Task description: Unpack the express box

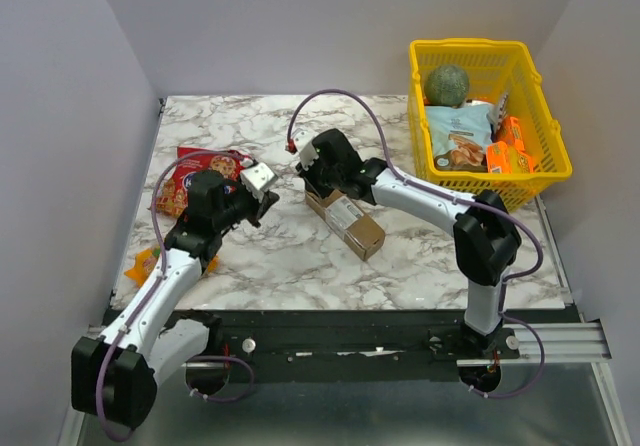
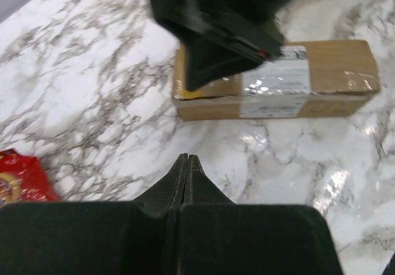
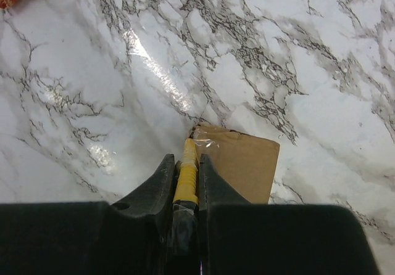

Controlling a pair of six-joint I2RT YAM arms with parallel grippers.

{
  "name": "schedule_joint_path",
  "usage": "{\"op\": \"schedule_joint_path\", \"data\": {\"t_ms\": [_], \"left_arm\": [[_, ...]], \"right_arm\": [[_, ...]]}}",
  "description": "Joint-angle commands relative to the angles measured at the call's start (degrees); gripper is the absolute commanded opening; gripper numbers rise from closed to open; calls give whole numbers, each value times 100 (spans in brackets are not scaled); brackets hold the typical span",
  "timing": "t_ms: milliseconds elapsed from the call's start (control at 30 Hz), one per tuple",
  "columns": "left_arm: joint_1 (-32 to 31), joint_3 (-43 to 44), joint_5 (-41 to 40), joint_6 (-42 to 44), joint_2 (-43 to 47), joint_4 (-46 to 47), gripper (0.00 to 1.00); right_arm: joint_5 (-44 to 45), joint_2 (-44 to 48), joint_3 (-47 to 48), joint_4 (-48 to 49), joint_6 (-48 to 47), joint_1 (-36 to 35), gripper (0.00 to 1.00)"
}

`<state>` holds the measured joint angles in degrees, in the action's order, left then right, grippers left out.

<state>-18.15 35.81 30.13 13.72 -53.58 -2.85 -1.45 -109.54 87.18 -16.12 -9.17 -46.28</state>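
Observation:
The express box (image 1: 347,223), a long brown carton with a white label, lies flat at the table's middle. My right gripper (image 1: 318,181) is over its far end and is shut on its yellow-taped edge (image 3: 187,173). In the right wrist view the yellow-taped corner of the box (image 3: 244,164) is between my fingertips (image 3: 183,158). My left gripper (image 1: 266,202) hovers left of the box, shut and empty. The left wrist view shows its closed tips (image 2: 186,158) pointing at the box (image 2: 333,71), whose left end is covered by the right gripper (image 2: 216,28).
A yellow basket (image 1: 545,166) at the back right holds a green ball and snack bags. A red snack bag (image 1: 200,166) lies behind the left arm, and an orange one (image 1: 145,261) lies by the table's left edge.

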Motion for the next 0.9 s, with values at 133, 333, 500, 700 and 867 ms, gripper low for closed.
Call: {"op": "schedule_joint_path", "data": {"t_ms": [133, 333, 500, 700, 867], "left_arm": [[1015, 1286, 1036, -1530, -1714, 443, 0], [515, 2851, 2944, -1855, -3991, 4, 0], [225, 3431, 3227, -1872, -4984, -312, 0], [-22, 3862, 3421, -1601, -5504, -909, 0], [-74, 3995, 3306, -837, -5742, -1934, 0]], "right_arm": [[-917, 723, -737, -243, -735, -47, 0], [-1269, 872, -895, -234, -1043, -74, 0], [-1349, 916, -887, -207, -1113, -109, 0], [-1314, 943, -1001, -216, -1070, -118, 1], [-1296, 890, -992, -216, -1069, -109, 0]]}}
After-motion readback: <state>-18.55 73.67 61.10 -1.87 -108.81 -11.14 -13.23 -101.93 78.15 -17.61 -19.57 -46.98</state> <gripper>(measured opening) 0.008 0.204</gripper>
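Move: The taped brown box that the left hand makes for has its middle about 17 cm to the hand's right, 3 cm ahead and 9 cm below. The cutter in the right hand is some 8 cm ahead of the left hand, 12 cm right and 6 cm lower; the red bag is about 13 cm ahead, 14 cm left and 11 cm below. From the right hand, the box's middle is roughly 4 cm back, 8 cm right and 6 cm down. The right hand keeps its grip on the cutter at the box's left end and draws it back about 5 cm at level height, turning some 15 degrees counter-clockwise. The left hand, fingers staying shut, first swings forward and slightly up and left, then sweeps right and down, easing back a little as the fingers tip steeply downward, to arrive on the box's left end just beyond the cutter, about 10 cm right, 7 cm forward and 6 cm lower than it began. ##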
